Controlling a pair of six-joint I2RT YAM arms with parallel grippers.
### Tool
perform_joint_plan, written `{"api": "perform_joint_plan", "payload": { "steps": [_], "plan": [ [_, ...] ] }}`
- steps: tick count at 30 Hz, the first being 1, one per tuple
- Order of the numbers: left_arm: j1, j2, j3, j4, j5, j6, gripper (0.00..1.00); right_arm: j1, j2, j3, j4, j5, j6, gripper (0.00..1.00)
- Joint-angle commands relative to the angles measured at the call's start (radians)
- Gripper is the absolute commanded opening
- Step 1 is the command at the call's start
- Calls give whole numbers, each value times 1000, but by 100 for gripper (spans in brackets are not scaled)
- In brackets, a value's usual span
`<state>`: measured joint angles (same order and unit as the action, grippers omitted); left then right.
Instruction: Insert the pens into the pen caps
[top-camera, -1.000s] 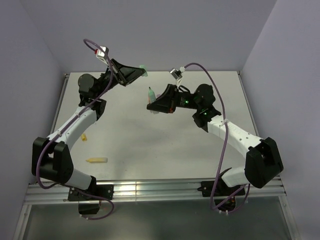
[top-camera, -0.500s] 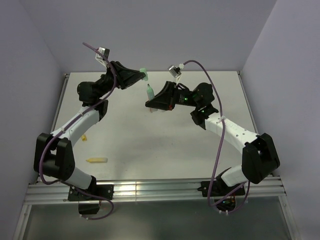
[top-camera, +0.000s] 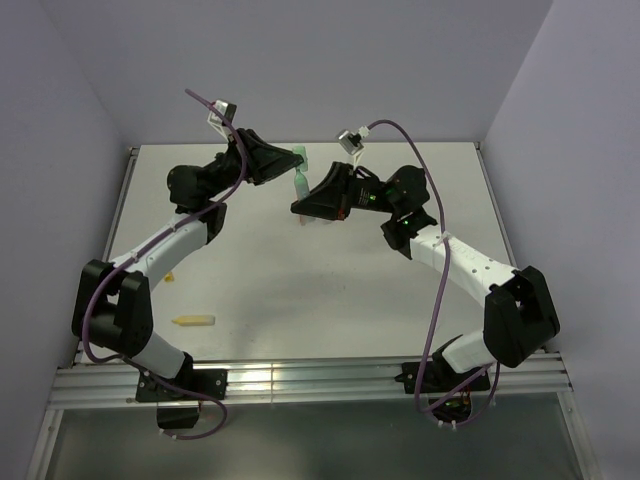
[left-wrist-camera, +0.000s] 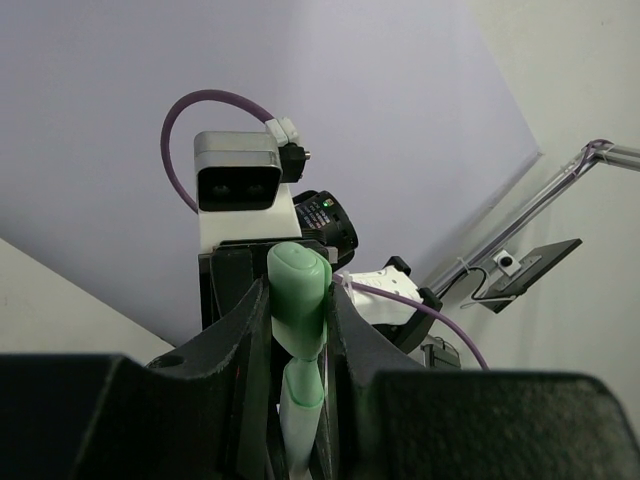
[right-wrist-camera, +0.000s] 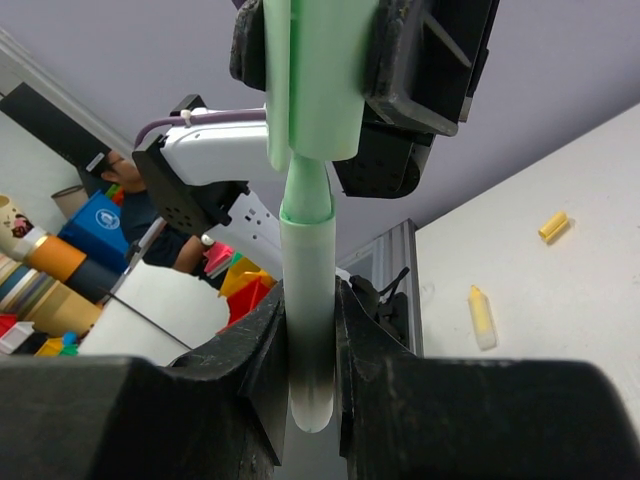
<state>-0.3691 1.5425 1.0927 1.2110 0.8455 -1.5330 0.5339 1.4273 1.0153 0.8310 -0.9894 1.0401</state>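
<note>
Above the table's far middle, my left gripper (top-camera: 295, 156) is shut on a mint green pen cap (top-camera: 298, 154). My right gripper (top-camera: 301, 207) is shut on the matching green pen (top-camera: 300, 187), which points up at the cap. From the left wrist, the cap (left-wrist-camera: 298, 295) sits between the fingers with the pen (left-wrist-camera: 298, 405) meeting its mouth from below. The right wrist view has the pen (right-wrist-camera: 307, 290) upright between its fingers, its narrow tip entering the cap (right-wrist-camera: 315, 80). A yellow pen (top-camera: 194, 321) and a small yellow cap (top-camera: 169, 274) lie on the table at the left.
The white table (top-camera: 330, 290) is walled by lilac panels at the back and sides. A metal rail (top-camera: 300, 378) runs along the near edge by the arm bases. From the right wrist, the yellow pen (right-wrist-camera: 481, 317) and yellow cap (right-wrist-camera: 552, 225) lie far below.
My left gripper has swung right and down with the green cap, from apart to meeting the pen's tip. The right gripper lifted the pen slightly, then held still.
</note>
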Motion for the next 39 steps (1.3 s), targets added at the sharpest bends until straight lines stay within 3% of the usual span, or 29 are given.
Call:
{"api": "perform_joint_plan", "payload": {
  "steps": [1,13,23,39],
  "plan": [
    [-8,-21,1,44,24,19,0,-5,-19,40,68,-12,8,0],
    [-39,-68,-16,19,44,40,0,-37,-14,-15,301,-5,166,0],
    [-100,-99,-54,42,41,34,0,-38,-47,-30,263,32,123,0],
    [-162,-163,-85,45,66,94,0,-40,-44,-38,447,29,254,0]
  ]
}}
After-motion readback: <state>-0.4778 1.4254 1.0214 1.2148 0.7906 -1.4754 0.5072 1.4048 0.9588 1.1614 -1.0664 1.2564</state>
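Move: The green cap, still pinched in the left hand, sits about 6 cm ahead of and 6 cm above the right hand, straight over the green pen it holds. From the left hand the pen's middle is some 4 cm back and 5 cm down, its tip already at the cap's mouth. On the table roughly 40 cm below the left hand lie the orange pen, about 27 cm ahead and 3 cm left, and the pink pen, level with it but 3 cm right. The green cap is pushed down along the pen's tapered neck: the left hand draws it back about 5 cm and slightly up, gaining some 2 cm on the right hand. The right hand keeps its hold on the pen while yielding about 3 cm back, 2 cm up and 2 cm right, its fingertips tilting slightly up. Both grips stay shut on their pieces. ##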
